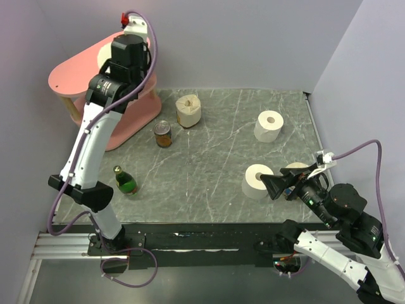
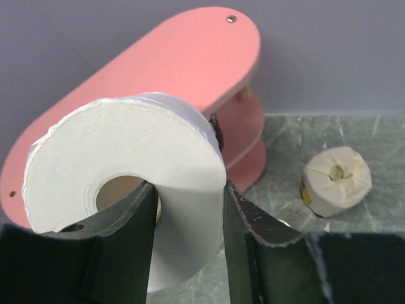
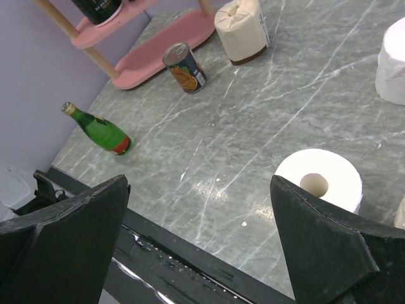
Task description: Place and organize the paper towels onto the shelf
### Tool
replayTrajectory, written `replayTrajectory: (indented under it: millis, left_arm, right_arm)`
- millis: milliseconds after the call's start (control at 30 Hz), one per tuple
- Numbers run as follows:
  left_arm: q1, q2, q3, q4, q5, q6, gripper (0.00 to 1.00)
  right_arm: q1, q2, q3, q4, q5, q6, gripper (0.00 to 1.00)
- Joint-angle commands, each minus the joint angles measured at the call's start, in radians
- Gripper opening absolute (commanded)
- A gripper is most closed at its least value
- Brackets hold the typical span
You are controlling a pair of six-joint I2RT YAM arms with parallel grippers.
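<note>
The pink shelf [image 1: 73,73] stands at the far left, and my left gripper [image 2: 187,204] hangs above its top board [image 2: 183,57]. It is shut on a white paper towel roll [image 2: 126,158], one finger inside the core and the other against the outer wall. That roll [image 1: 104,56] peeks out beside the wrist. On the table stand a beige wrapped roll [image 1: 188,110] and two white rolls [image 1: 269,126] [image 1: 258,181]. A further roll [image 1: 296,167] is half hidden behind my right gripper [image 1: 274,185]. That gripper [image 3: 199,190] is open and empty, well above the table, just right of the nearest roll [image 3: 319,180].
A labelled can [image 1: 163,134] stands near the foot of the shelf, next to the beige roll. A green bottle [image 1: 125,180] stands on the left of the table. A dark can [image 3: 98,7] sits on a lower shelf tier. Walls close in behind and on both sides.
</note>
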State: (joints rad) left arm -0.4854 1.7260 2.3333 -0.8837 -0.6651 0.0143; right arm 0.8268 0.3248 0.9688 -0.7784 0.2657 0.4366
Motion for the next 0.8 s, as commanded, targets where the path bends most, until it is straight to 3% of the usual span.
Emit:
replayTrajectory:
  millis: [0,300,767]
  left_arm:
    - [0.054,-0.078,0.008,0.167,-0.016,0.084,0.35]
    - [0.211,-0.039,0.057,0.172,0.071,0.082,0.36]
    - [0.307,-0.066,-0.005,0.199,0.144,0.076,0.39]
  right_arm:
    - [0.006,0.039,0.048,0.01,0.004,-0.009,0.99]
    - [0.008,0.1,0.1,-0.015,-0.005,-0.009,1.0]
    - [0.006,0.203,0.13,0.014,-0.014,-0.035,1.0]
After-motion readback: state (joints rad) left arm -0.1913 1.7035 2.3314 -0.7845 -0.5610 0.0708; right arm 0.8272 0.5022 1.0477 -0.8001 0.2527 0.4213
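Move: The left hand already grips a white roll, hanging off its left side. The middle of the shelf's top board lies about 9 cm ahead, 11 cm to the left and 15 cm below. On the table, some 40 cm down, the wrapped roll is about 6 cm ahead and 19 cm right, the tin can 2 cm back and 9 cm right. From the right hand, the board is about 37 cm ahead and 58 cm left, roughly level. The left hand carries the gripped roll about 11 cm left above the shelf's top board, turning 10 degrees counter-clockwise. ##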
